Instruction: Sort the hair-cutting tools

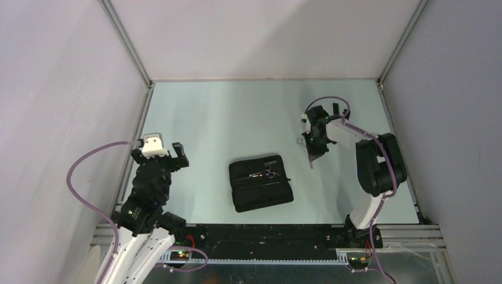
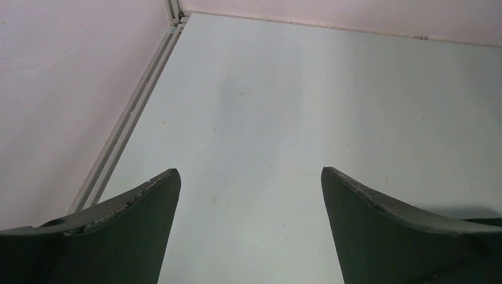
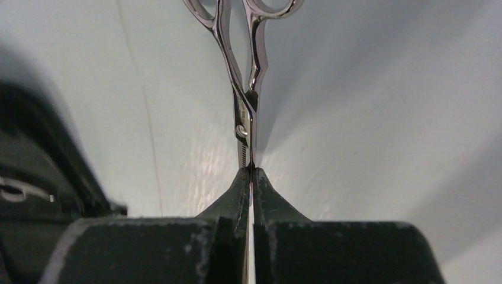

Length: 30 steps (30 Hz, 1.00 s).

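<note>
My right gripper (image 3: 250,171) is shut on the blades of a pair of slim silver scissors (image 3: 245,89), whose ring handles point away from the fingers above the table. In the top view this gripper (image 1: 315,142) is at the right middle, with the scissors (image 1: 312,160) slanting down from it. A second pair of silver scissors (image 1: 267,173) lies on the open black zip case (image 1: 260,189) in the centre. I cannot make out the black comb-like tool. My left gripper (image 1: 161,155) is open and empty at the left edge, with only bare table between its fingers (image 2: 148,213).
The pale table (image 1: 237,118) is enclosed by white walls with metal frame rails (image 1: 133,154) along its edges. A dark blurred shape (image 3: 35,177) fills the left of the right wrist view. Pink cables loop off both arms.
</note>
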Tool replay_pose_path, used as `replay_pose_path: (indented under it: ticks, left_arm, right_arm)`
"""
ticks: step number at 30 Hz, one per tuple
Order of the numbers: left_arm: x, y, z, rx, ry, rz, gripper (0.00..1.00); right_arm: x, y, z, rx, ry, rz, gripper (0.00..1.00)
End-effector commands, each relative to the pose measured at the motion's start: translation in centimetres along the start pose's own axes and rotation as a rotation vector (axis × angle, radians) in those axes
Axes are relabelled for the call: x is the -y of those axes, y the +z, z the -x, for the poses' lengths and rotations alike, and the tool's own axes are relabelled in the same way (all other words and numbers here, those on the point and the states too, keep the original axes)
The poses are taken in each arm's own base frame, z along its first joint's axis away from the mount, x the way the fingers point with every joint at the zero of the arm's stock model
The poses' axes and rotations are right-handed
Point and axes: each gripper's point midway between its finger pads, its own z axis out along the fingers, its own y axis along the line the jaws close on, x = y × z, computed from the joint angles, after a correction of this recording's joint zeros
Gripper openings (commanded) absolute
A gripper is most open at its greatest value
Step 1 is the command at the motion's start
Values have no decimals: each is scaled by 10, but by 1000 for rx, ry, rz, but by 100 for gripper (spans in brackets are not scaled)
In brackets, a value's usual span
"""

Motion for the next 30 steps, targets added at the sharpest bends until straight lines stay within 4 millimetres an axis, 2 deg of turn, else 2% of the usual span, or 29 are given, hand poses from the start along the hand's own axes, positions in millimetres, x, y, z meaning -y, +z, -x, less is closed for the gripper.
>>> replay_pose_path:
  ticks: [1, 2, 3, 7, 11, 14, 15, 18, 20, 25, 30]
  left_arm:
    - [4, -1, 2, 19, -31, -26, 95]
    - [4, -2, 3, 20, -32, -28, 96]
    - [4, -2, 2, 16, -32, -30, 95]
    - [5, -3, 2, 17, -37, -33, 96]
    - [5, -3, 1, 15, -37, -36, 95]
    - [4, -3, 0, 13, -37, -34, 95]
    - [4, -3, 0, 13, -37, -34, 95]
    - [4, -3, -1, 10, -37, -31, 96]
    - [4, -3, -1, 8, -35, -31, 95]
    - [6, -1, -2, 1, -32, -36, 96]
    - [6, -1, -3, -3, -29, -35, 95]
  right_arm:
    - [-22, -21, -44, -50, 5, 49, 0]
    - [-26, -28, -47, -34, 10, 59, 0]
    - [-27, -26, -59, -55, 15, 66, 0]
    - [-34, -31, -84, -77, 38, 86, 0]
    - [-35, -31, -89, -70, 69, 100, 0]
    - [-33, -30, -86, -51, 70, 87, 12]
    - [-33, -30, -83, -39, 72, 88, 22]
    - [-33, -31, -74, -4, 77, 93, 41]
    - [-31, -32, -67, 22, 76, 82, 47]
    - [-30, -29, -54, 38, 63, 44, 48]
    - [-30, -18, -44, 27, 50, -2, 45]
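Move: The right hand already has the scissors pinched by the blades, low over the table, handle rings pointing forward. From it the open black case has its middle some 12 cm back and 17 cm to the left; the scissors already in the case lie about 8 cm back and 17 cm left. The black combs stand roughly 18 cm ahead and 12 cm right. From the idle left hand the case is level, about 27 cm right and 23 cm below. The right hand, keeping its pinch on the scissors' blades and staying at the same low height, draws them quickly straight back by about 10 cm, slowing to a stop on the bare table just to the right of the open case. There the fingers open to roughly half and let go of the blades, and the hand then eases some 3 cm forward again with the parted fingers over the blades. ##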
